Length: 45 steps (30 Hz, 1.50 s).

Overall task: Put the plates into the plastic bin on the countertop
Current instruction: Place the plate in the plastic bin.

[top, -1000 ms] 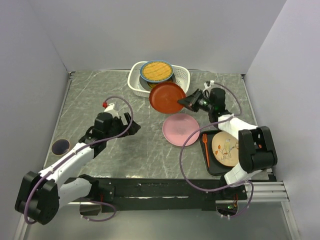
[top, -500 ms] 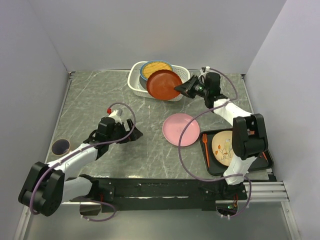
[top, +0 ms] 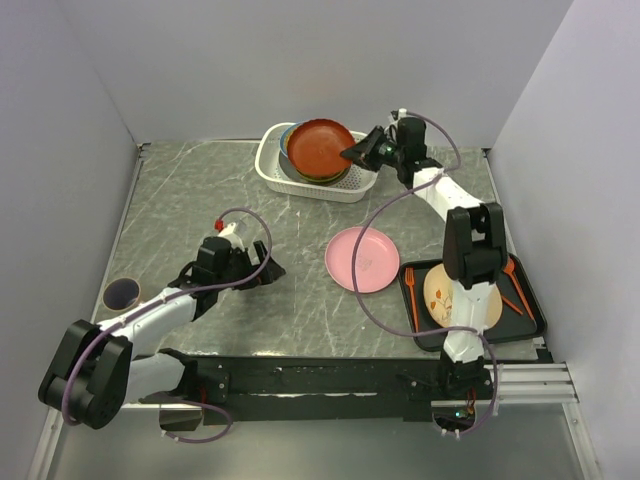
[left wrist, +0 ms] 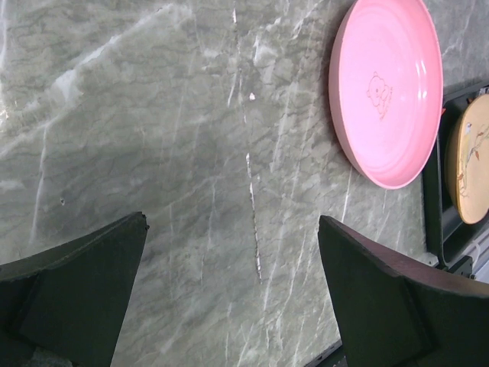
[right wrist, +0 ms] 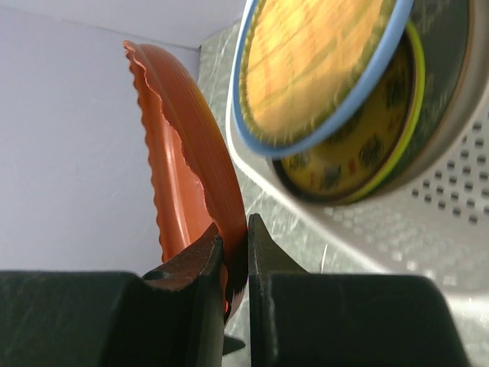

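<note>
My right gripper [top: 352,153] is shut on the rim of a red plate [top: 322,148] with a scalloped edge, holding it above the white plastic bin [top: 268,165]. In the right wrist view the red plate [right wrist: 191,164] is pinched between the fingers [right wrist: 263,252], beside the bin [right wrist: 412,222] and its stacked plates, the top one woven straw with a blue rim [right wrist: 313,65]. A pink plate [top: 362,259] lies flat on the countertop [top: 200,200]. My left gripper [top: 272,271] is open over bare marble, left of the pink plate [left wrist: 386,88].
A black tray [top: 525,325] at the right front holds a cream plate [top: 445,300] and orange cutlery [top: 411,293]. A dark round hole [top: 122,292] sits near the countertop's left edge. Grey walls enclose the back and sides.
The right arm carried the red plate from beside the bin up and back until it is over the bin. The left arm drew slightly back towards the near edge.
</note>
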{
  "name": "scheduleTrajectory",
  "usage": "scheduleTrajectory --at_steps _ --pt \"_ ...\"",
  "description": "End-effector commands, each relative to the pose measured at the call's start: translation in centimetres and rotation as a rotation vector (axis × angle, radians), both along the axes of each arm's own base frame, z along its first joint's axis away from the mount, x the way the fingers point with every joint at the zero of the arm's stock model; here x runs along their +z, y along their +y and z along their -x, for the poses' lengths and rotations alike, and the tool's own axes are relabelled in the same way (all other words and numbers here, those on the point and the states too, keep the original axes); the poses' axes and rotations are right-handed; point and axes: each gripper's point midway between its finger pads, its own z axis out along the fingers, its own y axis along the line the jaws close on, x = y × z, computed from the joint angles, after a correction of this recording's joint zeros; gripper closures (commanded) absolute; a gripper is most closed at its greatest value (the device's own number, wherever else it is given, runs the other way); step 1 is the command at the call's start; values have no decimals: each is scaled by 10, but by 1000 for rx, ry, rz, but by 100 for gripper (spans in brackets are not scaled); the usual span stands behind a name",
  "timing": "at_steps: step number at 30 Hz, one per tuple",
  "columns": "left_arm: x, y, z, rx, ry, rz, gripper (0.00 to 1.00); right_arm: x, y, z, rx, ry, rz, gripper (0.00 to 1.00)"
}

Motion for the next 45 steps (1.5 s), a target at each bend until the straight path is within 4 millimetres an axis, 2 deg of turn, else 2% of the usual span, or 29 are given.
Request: scheduleTrajectory --at_steps 1,9,18,20,27,35,45 --pt "1 4 -3 12 -28 -18 1 10 9 -18 8 -17 -18 100" --pt "-3 3 -4 -2 -20 -29 1 13 21 -54 -9 -9 -37 100" --pt "-3 2 -6 8 -23 -14 1 20 28 -79 -42 -13 -68 100" --pt "-3 1 -5 10 -22 -5 1 22 30 -81 -43 -14 -70 100" --pt "2 -1 -4 6 -30 13 1 9 32 -86 -68 1 -67 100" --pt "4 0 -4 11 -32 13 1 -9 32 -86 -76 22 -60 91" --pt "4 -1 -2 1 -34 25 1 -13 30 -86 -84 19 -54 87"
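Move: My right hand holds the red plate by its near-right edge. The white bin's middle lies about 9 cm ahead, 8 cm to the left and some 15 cm below this hand. The blue plate carrying the pie-patterned plate tops the stack in it, roughly 9 cm ahead, 9 cm left and 9 cm down. The pink plate is about 21 cm back, 3 cm right and 20 cm lower. From my left hand the bin is some 36 cm ahead and 12 cm to the right. Keeping my grip on the red plate's rim, I carry it forward about 8 cm and some 3 cm left with my right hand, over the plates stacked in the bin, slowing as I get there. I dip a little on the way, come back up, then lower it to end about 3 cm below where I began. My wrist barely turns and my fingers stay shut. ##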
